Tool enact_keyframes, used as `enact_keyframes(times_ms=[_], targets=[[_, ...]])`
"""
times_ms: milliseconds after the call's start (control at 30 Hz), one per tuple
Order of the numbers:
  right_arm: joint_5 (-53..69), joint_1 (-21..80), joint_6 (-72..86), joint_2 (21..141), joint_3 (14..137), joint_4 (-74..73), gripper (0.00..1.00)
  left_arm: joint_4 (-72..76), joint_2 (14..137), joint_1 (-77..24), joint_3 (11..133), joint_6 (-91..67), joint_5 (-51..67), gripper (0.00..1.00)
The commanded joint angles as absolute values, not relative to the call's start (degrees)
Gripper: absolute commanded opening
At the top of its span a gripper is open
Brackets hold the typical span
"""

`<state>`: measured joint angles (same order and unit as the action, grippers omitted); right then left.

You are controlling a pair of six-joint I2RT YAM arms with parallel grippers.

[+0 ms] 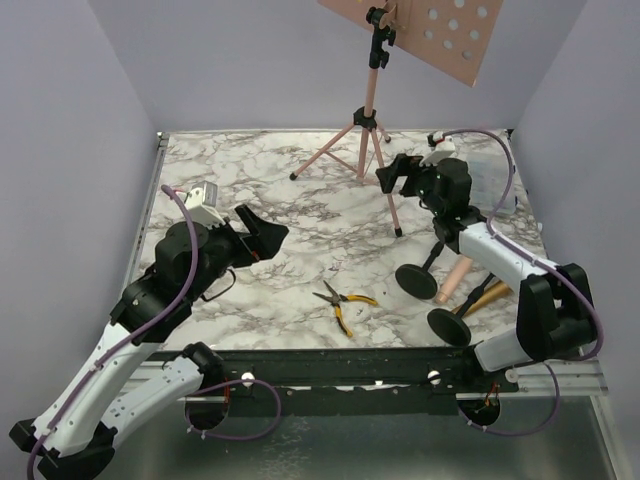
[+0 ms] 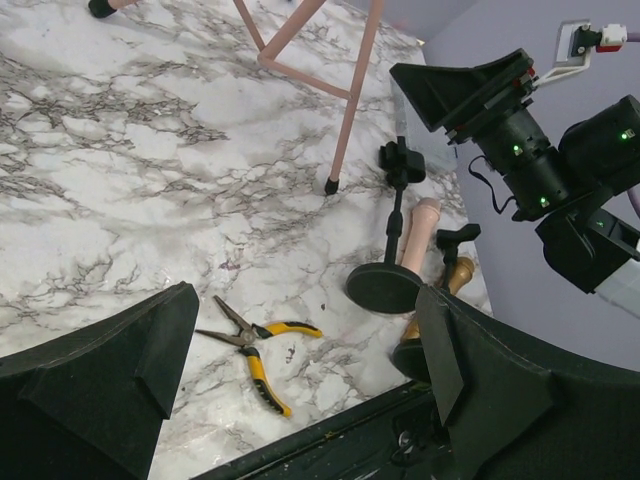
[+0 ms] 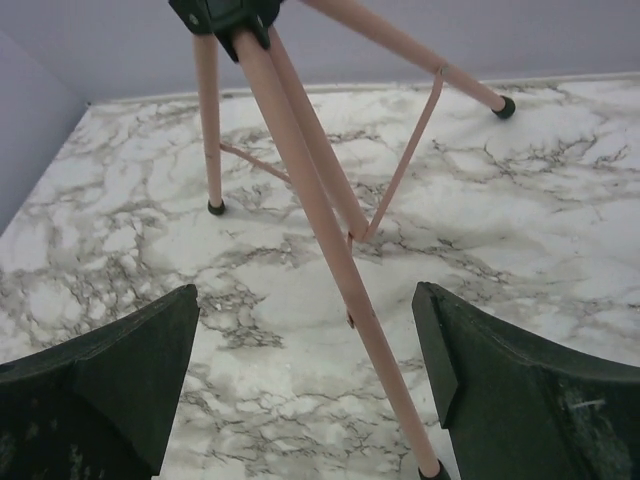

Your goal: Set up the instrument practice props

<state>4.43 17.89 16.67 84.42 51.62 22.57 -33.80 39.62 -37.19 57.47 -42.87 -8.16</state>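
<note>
The pink tripod music rack (image 1: 369, 112) stands at the back centre, its perforated desk (image 1: 440, 30) high at the top edge. My right gripper (image 1: 400, 172) is open beside the tripod's near leg (image 3: 330, 260), which stands beyond the fingertips. My left gripper (image 1: 268, 232) is open and holds nothing, above the table left of centre. At the front right are two black round-based holders (image 1: 415, 279) (image 1: 450, 326). A pink microphone (image 1: 455, 280) lies between them, and a gold microphone (image 1: 488, 297) lies to the right of the nearer one.
Yellow-handled pliers (image 1: 340, 300) lie open on the marble table (image 1: 300, 200), front centre, between the two arms. A black rail (image 1: 350, 365) runs along the near edge. Lilac walls close the left, back and right sides.
</note>
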Motion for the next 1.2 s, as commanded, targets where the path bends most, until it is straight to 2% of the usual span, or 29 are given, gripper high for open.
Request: enact_keyframes(times_ms=[0,167,267,400,533,800,867,900,933,1033,1100,1167], targets=[[1.71,17.67,18.99,82.68,54.47,17.19,0.95,-32.95,36.95,-36.98,56.41,-44.01,-6.94,0.99],[-15.43,17.15,17.43,76.15,47.35,12.83,0.98,-32.93,37.27,-37.0,55.37,-43.69,-6.19,0.99],[-19.95,13.38,20.41,73.85,43.19,9.69,0.98,-32.87,38.24,-36.98,55.54,-42.85,-5.54,0.99],[-9.82,1.1,34.08,76.01,42.02,0.38,0.97,-32.44,39.13,-37.0,55.65,-42.19,-5.08,0.99],[-6.3,-1.41,41.84,85.92,47.4,-10.58,0.93,-31.61,39.48,-37.0,55.2,-42.48,-4.28,0.99],[2.52,-1.41,43.82,93.2,45.36,-3.62,0.87,-31.28,37.32,-37.0,54.15,-44.01,-3.34,0.99],[1.78,-1.35,43.52,93.91,45.71,-3.61,0.79,-31.29,37.26,-37.0,54.21,-44.07,-3.26,0.99],[1.08,-1.41,43.17,93.66,45.81,-3.9,0.7,-31.32,37.47,-36.98,54.46,-44.0,-3.12,0.99],[0.71,-1.36,42.8,92.79,46.01,-4.14,0.57,-31.42,37.54,-36.99,54.72,-44.02,-3.0,0.99],[-2.28,-1.4,42.36,88.06,47.04,-6.91,0.33,-31.38,37.78,-37.0,55.02,-44.12,-3.07,0.99],[-5.4,-1.41,43.0,82.77,47.15,-8.58,0.03,-31.35,38.24,-37.0,55.1,-43.88,-3.09,0.99],[-7.02,-1.41,43.28,76.23,45.92,-7.59,0.0,-31.36,38.64,-37.0,55.35,-43.73,-2.91,0.99]])
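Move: The right hand, empty and open, is heading for the neck of the nearer mic stand, just under its head: about 15 cm to the right, 6 cm back and 18 cm below. The music stand's nearest foot lies some 5 cm back, 3 cm right and 20 cm down. From that neck, the pink microphone's middle is about 9 cm nearer the base and 2 cm right, the clear case 11 cm farther out and 7 cm right. From the left hand, the neck is roughly 17 cm ahead, 38 cm right and 28 cm below. Rightward and down goes the right hand, after a small rise, about 15 cm across and 17 cm down while drawing back some 5 cm. It overshoots right and comes back a little as it sinks onto the neck. The fingers tip down about 40 degrees and the hand turns clockwise; they close and pinch the neck just below the head joint, then the hand starts up a centimetre or so. ##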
